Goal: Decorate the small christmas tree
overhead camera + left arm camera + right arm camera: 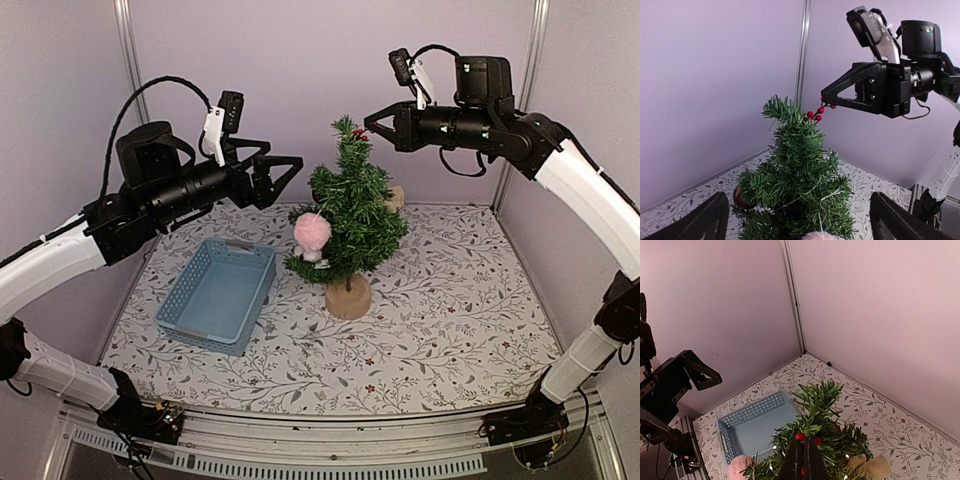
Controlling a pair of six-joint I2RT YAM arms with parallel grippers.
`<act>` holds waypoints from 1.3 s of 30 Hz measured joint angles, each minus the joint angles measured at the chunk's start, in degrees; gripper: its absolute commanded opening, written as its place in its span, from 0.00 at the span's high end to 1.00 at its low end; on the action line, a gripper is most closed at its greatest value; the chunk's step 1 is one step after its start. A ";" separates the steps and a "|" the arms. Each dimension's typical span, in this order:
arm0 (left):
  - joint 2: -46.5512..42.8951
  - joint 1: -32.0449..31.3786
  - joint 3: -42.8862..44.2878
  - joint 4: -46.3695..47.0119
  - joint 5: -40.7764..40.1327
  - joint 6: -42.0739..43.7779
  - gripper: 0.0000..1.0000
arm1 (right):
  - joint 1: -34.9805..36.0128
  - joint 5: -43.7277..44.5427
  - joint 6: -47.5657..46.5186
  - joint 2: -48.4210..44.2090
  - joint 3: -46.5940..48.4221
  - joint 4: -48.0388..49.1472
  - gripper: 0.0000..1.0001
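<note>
The small christmas tree [350, 215] stands mid-table on its round tan base [348, 297]. A pink pom-pom [312, 231] hangs on its left side, and a dark red ball [740, 198] sits among the lower branches. At the treetop [785, 112] my right gripper [371, 125] is shut on a sprig of red berries [818, 113]; the berries [808, 439] show just past its tips [803, 452]. My left gripper [290, 175] stands open in the air left of the tree, level with its upper half, holding nothing.
A blue perforated basket [219, 293] lies empty to the left of the tree. A tan burlap bow [871, 466] sits on the tree's far right side. Purple walls close the table at the back and sides.
</note>
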 measured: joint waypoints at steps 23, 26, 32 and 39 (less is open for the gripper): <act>0.76 0.26 0.00 0.00 1.07 0.07 0.01 | 0.00 -2.23 -0.28 1.57 0.04 -0.46 0.88; 0.76 0.28 0.00 0.00 1.11 0.07 0.01 | 0.00 -2.19 -0.22 1.57 0.11 -0.61 0.83; 1.09 0.35 0.00 0.00 1.27 0.07 0.01 | 0.00 -2.05 -0.26 1.57 0.11 -0.81 0.78; 1.40 0.37 0.00 0.02 1.33 0.04 0.01 | 0.00 -1.36 -0.28 1.57 0.09 -0.83 0.69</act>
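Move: The right hand holds the red berry sprig. The treetop branches it is meant for lie about 4 cm to its left, 1 cm farther out and some 2 cm lower. The pink pompom hangs roughly 10 cm left, 9 cm nearer the base and 18 cm down; the burlap ornament about 5 cm out, 5 cm right and 22 cm down. From the left hand, those treetop branches are around 11 cm ahead, 11 cm right and 2 cm up. Still pinching the berry sprig against the treetop's right side, the right hand eases down about 1.5 cm and left about 1 cm, tucking it in towards the upper branches. There it stays while its fingers part slowly to roughly a quarter open around the stem. ##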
